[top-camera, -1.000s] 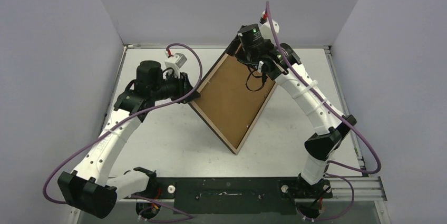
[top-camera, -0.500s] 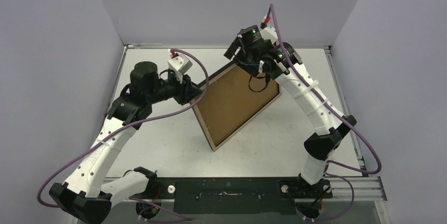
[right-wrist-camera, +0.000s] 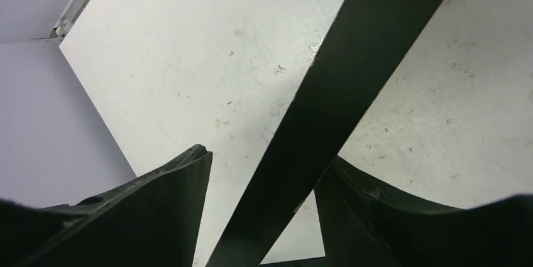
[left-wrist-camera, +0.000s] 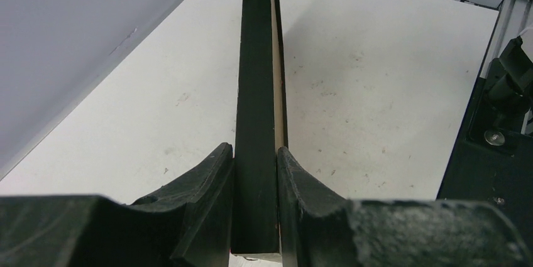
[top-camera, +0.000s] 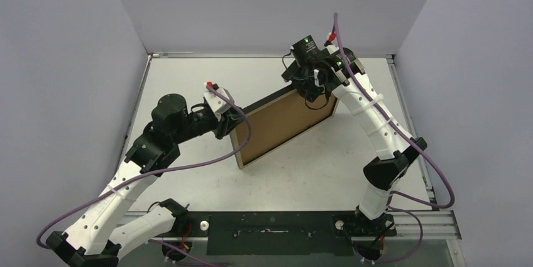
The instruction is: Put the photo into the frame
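Note:
The frame [top-camera: 276, 146] is held off the table and tilted, its brown backing board [top-camera: 283, 122] facing the top camera. My left gripper [top-camera: 231, 122] is shut on the frame's left rim. In the left wrist view the black rim [left-wrist-camera: 256, 91] is clamped between both fingers of that gripper [left-wrist-camera: 256, 160]. My right gripper [top-camera: 317, 91] straddles the far right corner. In the right wrist view the rim [right-wrist-camera: 352, 66] crosses slantwise between its open jaws [right-wrist-camera: 267, 157], with a clear gap on the left side. The photo is hidden.
White tabletop [top-camera: 188, 78] with grey walls on three sides. A black base plate [top-camera: 270, 224] runs along the near edge, with an aluminium rail [top-camera: 434, 220] at the right. Purple cables loop around both arms.
The frame has swung round and tipped, so it now looks smaller and flatter. The left gripper lifted its edge higher and turned. The right gripper shifted toward the near side.

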Robot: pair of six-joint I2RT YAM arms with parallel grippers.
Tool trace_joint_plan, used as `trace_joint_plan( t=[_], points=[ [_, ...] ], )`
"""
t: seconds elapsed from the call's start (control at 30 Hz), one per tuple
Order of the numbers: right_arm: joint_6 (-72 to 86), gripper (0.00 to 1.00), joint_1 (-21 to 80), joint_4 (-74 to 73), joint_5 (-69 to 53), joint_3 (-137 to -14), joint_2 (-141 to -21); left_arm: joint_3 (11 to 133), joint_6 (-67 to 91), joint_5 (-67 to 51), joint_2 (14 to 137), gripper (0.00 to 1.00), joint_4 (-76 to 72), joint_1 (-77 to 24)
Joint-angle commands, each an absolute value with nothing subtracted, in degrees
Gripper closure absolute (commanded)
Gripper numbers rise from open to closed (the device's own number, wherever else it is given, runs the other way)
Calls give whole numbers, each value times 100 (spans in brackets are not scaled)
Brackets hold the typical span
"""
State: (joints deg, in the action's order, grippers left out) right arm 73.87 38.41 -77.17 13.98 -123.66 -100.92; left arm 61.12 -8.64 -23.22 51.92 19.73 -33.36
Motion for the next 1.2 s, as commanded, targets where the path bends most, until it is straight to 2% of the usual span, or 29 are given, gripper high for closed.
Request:
trace_joint_plan(
  t=[0.0, 0.13, 0.23, 0.3, 0.37, 0.43, 0.5, 0.67, 0.87, 1.03, 1.17],
  points=[
    [7502, 44, 3846, -7845, 1414, -12456, -9728, 6103, -1060, -2054, 4932, 100, 937, -3428],
    [7489, 57, 3876, -7721, 1435, -12323, -9610, 6038, -1011, -2008, 4942, 100, 928, -3482],
    [7512, 74, 3868, -7668, 1393, -12226, -9555, 6009, -966, -2018, 4972, 100, 900, -3568],
    [7515, 84, 3867, -7650, 1369, -12221, -9545, 5995, -894, -1960, 4980, 85, 859, -3626],
    [7501, 93, 3859, -7627, 1362, -12249, -9545, 6058, -643, -1747, 5000, 52, 859, -3654],
    [7380, 99, 3823, -7534, 1292, -12287, -9554, 6182, -316, -1544, 5035, 39, 939, -3656],
    [7257, 100, 3750, -7428, 1187, -12308, -9575, 6317, -115, -1589, 5069, 34, 1077, -3655],
    [6644, 100, 3510, -6691, 433, -12263, -9698, 6558, 628, -1857, 5161, 29, 1169, -3656],
    [5721, 100, 3310, -6152, -711, -12789, -10194, 6363, 1700, -1223, 5171, 28, 493, -3649],
    [5343, 100, 3180, -5383, -1562, -12716, -10223, 6756, 1954, -388, 5542, 28, 1209, -3643],
    [4859, 99, 3003, -5473, -2133, -12710, -10344, 6920, 2174, 279, 5850, 28, 1764, -3630]
  ],
)
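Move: The frame hangs steeply, brown back towards the robot, its middle about 8 cm back, 3 cm left and 12 cm below the right hand, whose open fingers already straddle the top rail. The left fingers, still gripping that rail's end, are some 20 cm left and 11 cm back of the right hand, roughly level. From the left hand the frame's middle lies about 3 cm ahead, 16 cm right and 12 cm below. Right pinches the rail, then swings it some 5 cm left-forward, turning counter-clockwise; left lets go, rising about 5 cm. ##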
